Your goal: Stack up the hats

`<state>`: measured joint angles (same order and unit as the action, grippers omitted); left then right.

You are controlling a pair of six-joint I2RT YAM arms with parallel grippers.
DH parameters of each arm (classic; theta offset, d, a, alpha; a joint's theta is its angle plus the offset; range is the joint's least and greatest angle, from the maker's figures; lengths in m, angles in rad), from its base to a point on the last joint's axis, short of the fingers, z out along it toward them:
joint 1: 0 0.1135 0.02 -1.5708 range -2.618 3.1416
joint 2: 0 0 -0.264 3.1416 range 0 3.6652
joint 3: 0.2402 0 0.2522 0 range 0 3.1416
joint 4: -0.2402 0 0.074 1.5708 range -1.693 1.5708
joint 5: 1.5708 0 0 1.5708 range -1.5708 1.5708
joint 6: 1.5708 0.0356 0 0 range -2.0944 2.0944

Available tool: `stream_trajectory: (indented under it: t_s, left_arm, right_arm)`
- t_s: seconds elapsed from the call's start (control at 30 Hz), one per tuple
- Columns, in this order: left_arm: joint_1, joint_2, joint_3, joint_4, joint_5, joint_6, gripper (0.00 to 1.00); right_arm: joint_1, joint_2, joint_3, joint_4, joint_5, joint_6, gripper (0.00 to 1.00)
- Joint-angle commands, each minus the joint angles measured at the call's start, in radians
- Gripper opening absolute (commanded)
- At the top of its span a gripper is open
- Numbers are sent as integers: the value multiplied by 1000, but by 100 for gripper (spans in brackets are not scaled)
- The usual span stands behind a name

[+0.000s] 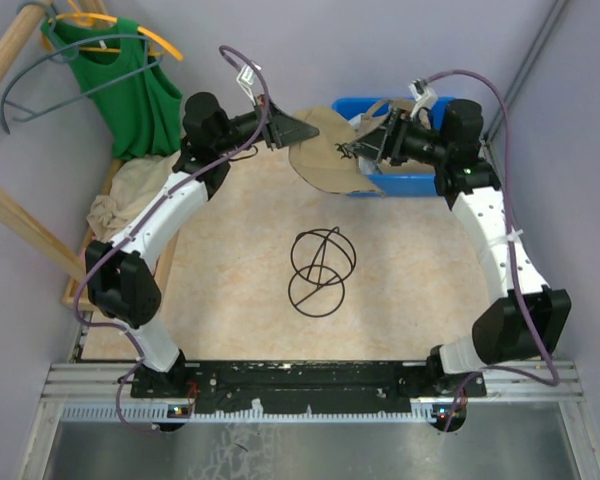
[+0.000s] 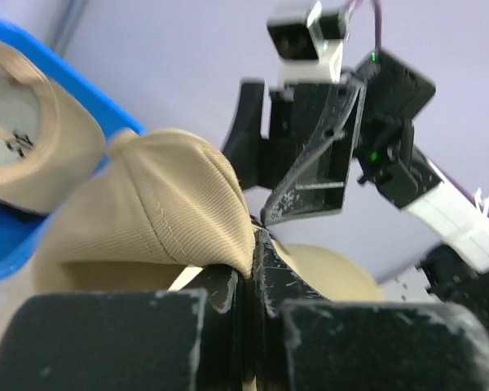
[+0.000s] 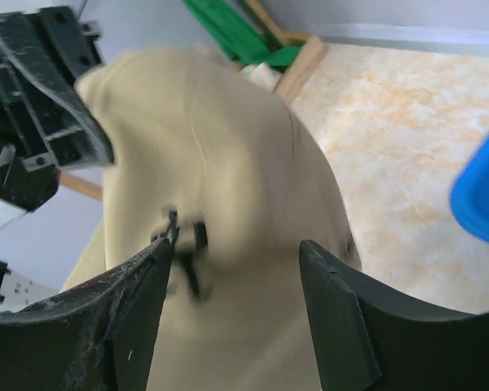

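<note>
A tan hat (image 1: 325,158) hangs above the far middle of the table between my two grippers. My left gripper (image 1: 292,130) is shut on a fold of its fabric, and in the left wrist view the tan hat (image 2: 163,204) is pinched at the tips of the left gripper (image 2: 254,244). My right gripper (image 1: 365,150) is open. In the right wrist view the right gripper (image 3: 236,269) stands with its fingers apart just in front of the tan hat (image 3: 228,155) and its dark logo. A second tan hat (image 2: 33,155) lies in the blue bin (image 2: 8,244).
The blue bin (image 1: 410,182) stands at the back right under the right arm. A dark wire-frame sphere (image 1: 320,270) sits mid-table. A green garment (image 1: 130,85) hangs on a wooden rack at back left, with a beige cloth (image 1: 125,195) below it.
</note>
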<state>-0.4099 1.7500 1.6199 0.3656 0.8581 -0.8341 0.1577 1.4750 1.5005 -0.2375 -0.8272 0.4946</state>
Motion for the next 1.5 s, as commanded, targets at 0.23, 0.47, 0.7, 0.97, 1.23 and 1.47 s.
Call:
stream_trajectory:
  t_s: [0.23,0.47,0.7,0.97,1.23,1.47]
  left_arm:
    - [12,-99,7,108,-277,111,0]
    - [11,-106,-6,160,-271,96,0]
    - [7,-113,-22,177,-266,85,0]
    - [6,-125,-37,183,-263,79,0]
    - [6,-149,-83,181,-257,87,0]
    - [6,-135,-91,177,-254,88,0]
  right_arm:
    - [-191,-259,-305,307,89,673,61]
    - [-181,-222,-421,471,6,938,59]
    - [-127,-145,-463,656,28,1043,59]
    - [-52,-30,-378,751,68,1077,60]
    - [-18,64,-266,764,59,1070,54]
    - [24,110,-235,807,33,1102,0]
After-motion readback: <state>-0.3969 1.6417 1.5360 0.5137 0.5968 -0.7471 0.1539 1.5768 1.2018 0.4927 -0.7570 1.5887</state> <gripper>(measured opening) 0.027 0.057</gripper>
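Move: In the left hand's closed fingers hangs the cap, its middle about 4 cm to that hand's right, 4 cm back and 4 cm lower. From the open right hand, the cap's middle is some 5 cm to the left and about level. The blue box lies about 15 cm ahead of the right hand, 15 cm to its right and 30 cm below; the other hat sits inside, 27 cm below that hand. Backing out about 7 cm to the right from the cap, the open right hand rolls some 50 degrees, sinks a little, then comes back left and forward and closes its fingers on the brim edge. The left hand keeps its pinch, first lifting the cap about 5 cm up and a bit forward and left while turning counter-clockwise, then mostly holding still. ##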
